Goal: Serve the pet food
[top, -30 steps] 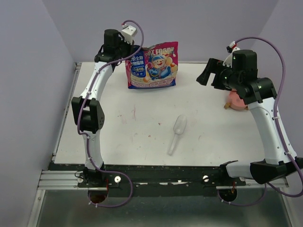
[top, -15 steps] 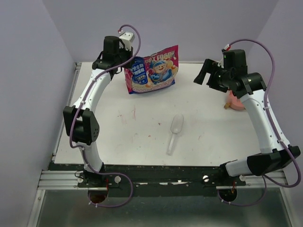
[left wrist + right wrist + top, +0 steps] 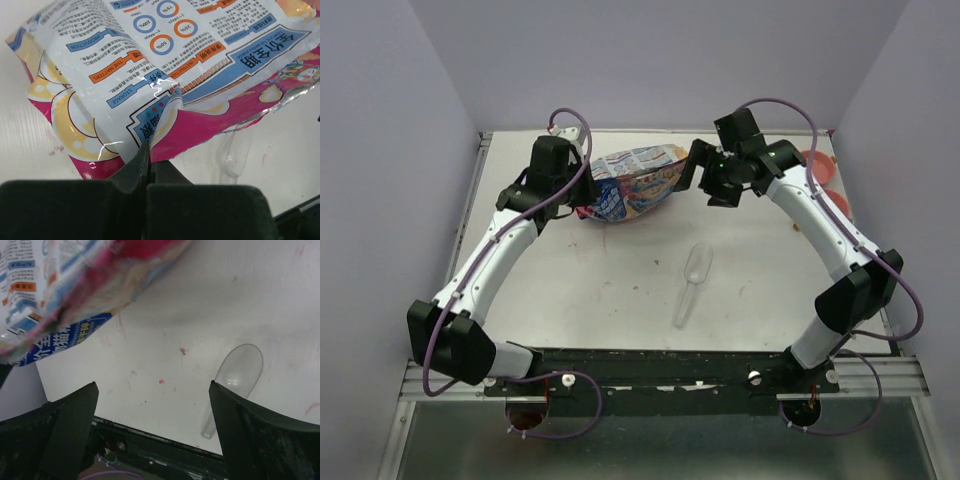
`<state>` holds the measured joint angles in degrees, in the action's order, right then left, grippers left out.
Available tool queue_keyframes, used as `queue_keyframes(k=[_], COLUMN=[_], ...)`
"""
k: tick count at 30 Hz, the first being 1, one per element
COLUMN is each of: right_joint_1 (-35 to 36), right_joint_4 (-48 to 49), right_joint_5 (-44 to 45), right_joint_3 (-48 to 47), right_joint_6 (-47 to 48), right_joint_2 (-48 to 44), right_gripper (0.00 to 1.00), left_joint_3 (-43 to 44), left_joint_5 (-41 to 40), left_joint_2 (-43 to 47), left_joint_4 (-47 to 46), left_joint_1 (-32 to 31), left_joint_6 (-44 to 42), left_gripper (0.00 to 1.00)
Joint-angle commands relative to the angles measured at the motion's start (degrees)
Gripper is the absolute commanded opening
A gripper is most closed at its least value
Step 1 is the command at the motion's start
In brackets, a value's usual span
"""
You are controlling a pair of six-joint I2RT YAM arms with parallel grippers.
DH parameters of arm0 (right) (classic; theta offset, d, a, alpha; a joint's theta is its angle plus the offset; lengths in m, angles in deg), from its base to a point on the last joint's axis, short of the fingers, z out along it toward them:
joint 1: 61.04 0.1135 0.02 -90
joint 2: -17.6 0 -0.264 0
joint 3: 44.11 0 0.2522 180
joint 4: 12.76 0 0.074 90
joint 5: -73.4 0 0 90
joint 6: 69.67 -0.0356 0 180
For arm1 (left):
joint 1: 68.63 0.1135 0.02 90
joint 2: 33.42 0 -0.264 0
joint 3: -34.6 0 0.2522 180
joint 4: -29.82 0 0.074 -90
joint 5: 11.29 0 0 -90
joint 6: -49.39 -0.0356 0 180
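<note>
The glossy pink-and-blue bag [image 3: 635, 183] hangs tilted on its side over the back of the table. My left gripper [image 3: 582, 207] is shut on the bag's left edge. In the left wrist view the jaws [image 3: 147, 145] pinch a fold of the bag [image 3: 190, 60]. My right gripper [image 3: 692, 168] stands open at the bag's right end, with nothing between its fingers. In the right wrist view it [image 3: 152, 390] hovers above the table, with the bag [image 3: 65, 290] at the upper left. The clear scoop [image 3: 692, 282] lies mid-table. The pet food itself is out of view.
A pink-orange dish [image 3: 820, 168] sits at the back right, partly behind the right arm. The scoop [image 3: 235, 375] shows below the right gripper, and faintly past the bag [image 3: 235, 155] in the left wrist view. The table's black front rail [image 3: 670, 362] runs along the near edge.
The left gripper has carried the bag forward off its upright stand and tipped it sideways. The right arm has swung left from the back right to the bag's right end, still open.
</note>
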<state>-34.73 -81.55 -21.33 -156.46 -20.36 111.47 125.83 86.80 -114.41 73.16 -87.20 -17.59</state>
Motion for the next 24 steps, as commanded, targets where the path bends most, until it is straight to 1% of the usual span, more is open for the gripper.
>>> queue_keyframes(k=[1,3,5,6,7,8,9,10,12,15,19,22,24], right_joint_1=[5.41,6.21,6.13,6.04,5.95,5.86,5.86,5.78,5.25,3.76,3.40,3.40,3.49], right_joint_4=[-4.99,-9.81,-11.59,-11.34,-10.72,-7.41,-4.25,0.22,8.75,8.71,3.71,2.12,3.42], right_joint_5=[0.25,-0.88,-2.12,-3.25,-6.66,-11.83,-16.14,-16.88,-21.79,-22.43,-18.39,-13.65,-13.37], right_joint_3=[-9.24,-14.42,-18.03,-18.83,-19.18,-17.88,-13.87,-9.91,-1.73,2.33,2.52,3.05,4.80], right_joint_6=[-2.63,-6.67,-10.45,-9.94,-7.68,-2.78,-1.60,-3.16,-3.09,-2.21,-0.27,-3.86,-7.46], right_joint_2=[5.35,9.04,10.63,10.55,10.11,8.98,6.88,4.60,-0.77,-3.68,-4.30,-5.36,-6.32], right_gripper=[1.00,1.00,1.00,1.00,1.00,1.00,1.00,1.00,1.00,1.00,1.00,1.00,1.00], left_joint_3=[-7.58,-9.52,-10.41,-10.59,-10.50,-10.24,-9.71,-9.27,-8.31,-6.29,-3.48,-1.98,-0.84], left_joint_5=[-3.09,-2.91,-2.56,-2.30,-1.86,-1.16,-0.89,-0.80,-0.80,-1.24,-1.07,0.07,1.91], left_joint_2=[9.43,12.33,14.45,14.89,15.25,15.07,14.81,14.55,14.11,12.97,10.77,9.98,9.10], left_joint_4=[7.42,7.68,8.12,8.56,9.00,9.35,9.70,10.05,10.14,11.28,13.48,14.45,15.33], left_joint_1=[-0.59,-1.20,-2.00,-2.35,-2.61,-2.79,-3.05,-3.40,-4.11,-4.20,-4.20,-4.20,-4.20], left_joint_6=[11.77,13.62,14.76,15.46,15.90,16.08,16.26,16.26,15.74,15.12,14.68,15.82,17.31], left_gripper=[0.00,0.00,0.00,0.00,0.00,0.00,0.00,0.00,0.00,0.00,0.00,0.00,0.00])
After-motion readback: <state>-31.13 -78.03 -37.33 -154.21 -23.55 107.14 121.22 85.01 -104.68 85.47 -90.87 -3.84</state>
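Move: The cat food bag, its top-left corner already pinched by the left hand, leans back-side up, its middle roughly 6 cm ahead of that hand, 9 to its right and 9 below. From the open right hand the bag's middle is about 9 cm ahead, 13 left and 9 below, and the bag's top-right corner some 7 cm ahead, 3 left, nearly level. The scoop lies about 11 cm back from the right hand, straight under its line, 24 below. The bag is drawn back towards the base by its pinched corner, the left hand going about 8 cm, fast then easing off, tilting its fingers down some 10 degrees. The open right hand sweeps left alongside the bag's right end, climbing slightly, then swings back about 5 cm with a little drift right, rolling its left side up and turning counter-clockwise; its fingers stay wide. ##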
